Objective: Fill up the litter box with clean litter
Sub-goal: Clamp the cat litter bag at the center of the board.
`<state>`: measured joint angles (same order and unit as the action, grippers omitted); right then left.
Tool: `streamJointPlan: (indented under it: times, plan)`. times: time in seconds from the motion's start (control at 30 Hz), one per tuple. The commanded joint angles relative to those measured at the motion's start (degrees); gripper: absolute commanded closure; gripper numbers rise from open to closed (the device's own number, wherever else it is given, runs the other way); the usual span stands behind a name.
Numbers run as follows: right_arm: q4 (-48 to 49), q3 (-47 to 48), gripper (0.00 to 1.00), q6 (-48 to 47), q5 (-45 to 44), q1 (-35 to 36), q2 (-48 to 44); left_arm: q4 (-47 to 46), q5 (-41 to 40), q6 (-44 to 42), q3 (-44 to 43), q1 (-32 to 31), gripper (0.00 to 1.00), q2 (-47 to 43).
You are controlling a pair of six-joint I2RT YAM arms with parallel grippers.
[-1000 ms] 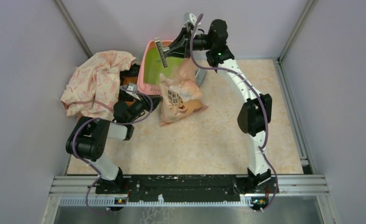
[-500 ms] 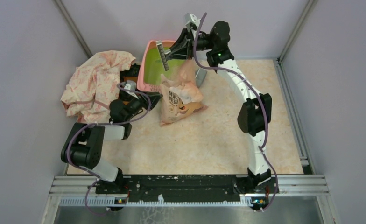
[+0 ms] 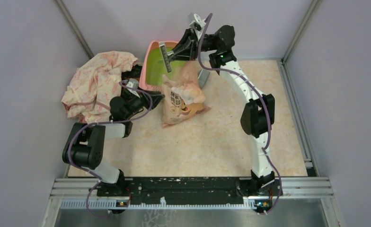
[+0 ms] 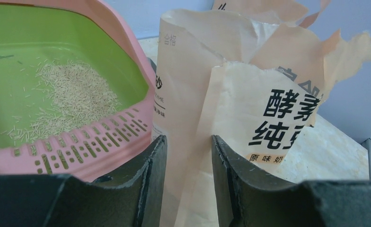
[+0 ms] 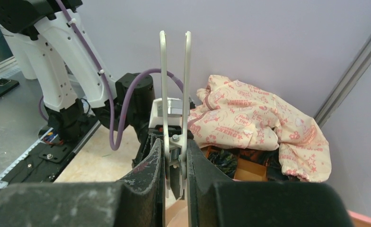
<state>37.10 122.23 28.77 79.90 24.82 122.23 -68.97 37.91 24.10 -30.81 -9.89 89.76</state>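
Note:
The litter box (image 3: 149, 75), pink rim and lime-green inside, stands at the back centre; its slotted pink rim (image 4: 98, 144) fills the left of the left wrist view. Clean litter (image 4: 70, 94) lies as pale granules on its green floor. The peach bag (image 3: 181, 101) with bold lettering (image 4: 269, 109) stands torn open beside the box. My left gripper (image 3: 153, 100) (image 4: 188, 142) is open, with a fold of the bag showing in the gap between its jaws. My right gripper (image 3: 176, 49) (image 5: 175, 158) is shut on a silver metal bag clip held over the box.
A pink patterned cloth (image 3: 98, 82) (image 5: 254, 123) is heaped at the back left over a brown box with dark items (image 5: 240, 170). A grey round object (image 3: 204, 78) sits behind the bag. Purple walls close in the back and both sides.
My left wrist has risen slightly and its jaws have widened. My right wrist with the clip has shifted slightly away from the back wall.

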Motion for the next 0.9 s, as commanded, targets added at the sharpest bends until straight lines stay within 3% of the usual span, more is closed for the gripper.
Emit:
streamJointPlan:
  times: [0.0,0.23,0.43,0.47,0.53,0.6,0.87]
  plan:
    - [8.7,0.1,1.00,5.4,0.7,-0.5,0.7,-1.6,3.5,-1.3,-3.5,0.2,0.54,2.5]
    - [12.1,1.0,1.00,8.6,0.8,-0.6,2.1,-2.7,6.1,-0.6,-6.2,0.5,0.50,5.2]
    - [15.2,0.7,1.00,11.3,1.2,-1.0,2.6,-3.4,8.2,0.9,-4.3,2.8,0.48,2.4]
    - [15.5,0.8,1.00,11.5,1.2,-1.0,2.8,-2.9,8.4,0.9,-4.2,2.8,0.45,1.8]
    - [16.8,0.9,1.00,12.8,1.2,-1.0,3.1,-2.4,8.8,0.8,-4.3,2.8,0.26,1.0]
    - [17.9,1.0,1.00,13.9,1.3,-1.1,3.5,-1.4,8.5,0.2,-4.1,2.8,0.16,-0.1]
    - [20.6,1.8,1.00,16.5,1.6,-1.4,4.1,-2.5,10.6,1.6,-5.6,2.7,0.14,0.9]
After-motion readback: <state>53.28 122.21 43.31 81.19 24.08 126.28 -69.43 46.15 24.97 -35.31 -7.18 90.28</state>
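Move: The litter bag's middle is about 10 cm to the right of my left hand, some 2 cm ahead and 8 cm lower. From my right hand, which already holds the clamp, it is about 5 cm to the right, level forward and roughly 28 cm below. The litter box stands some 14 cm farther out than the bag and 8 cm left of it; the grey scoop lies about 11 cm beyond it and 6 cm right. My left hand edges about 1.5 cm forward and right beside the bag's left side, turning slightly clockwise, then draws back, rises some 2.5 cm and spreads its half-open fingers nearly wide around nothing. My right hand keeps the clamp pinched high over the bag, bobbing up a touch before sinking about 2 cm and easing up slightly. ##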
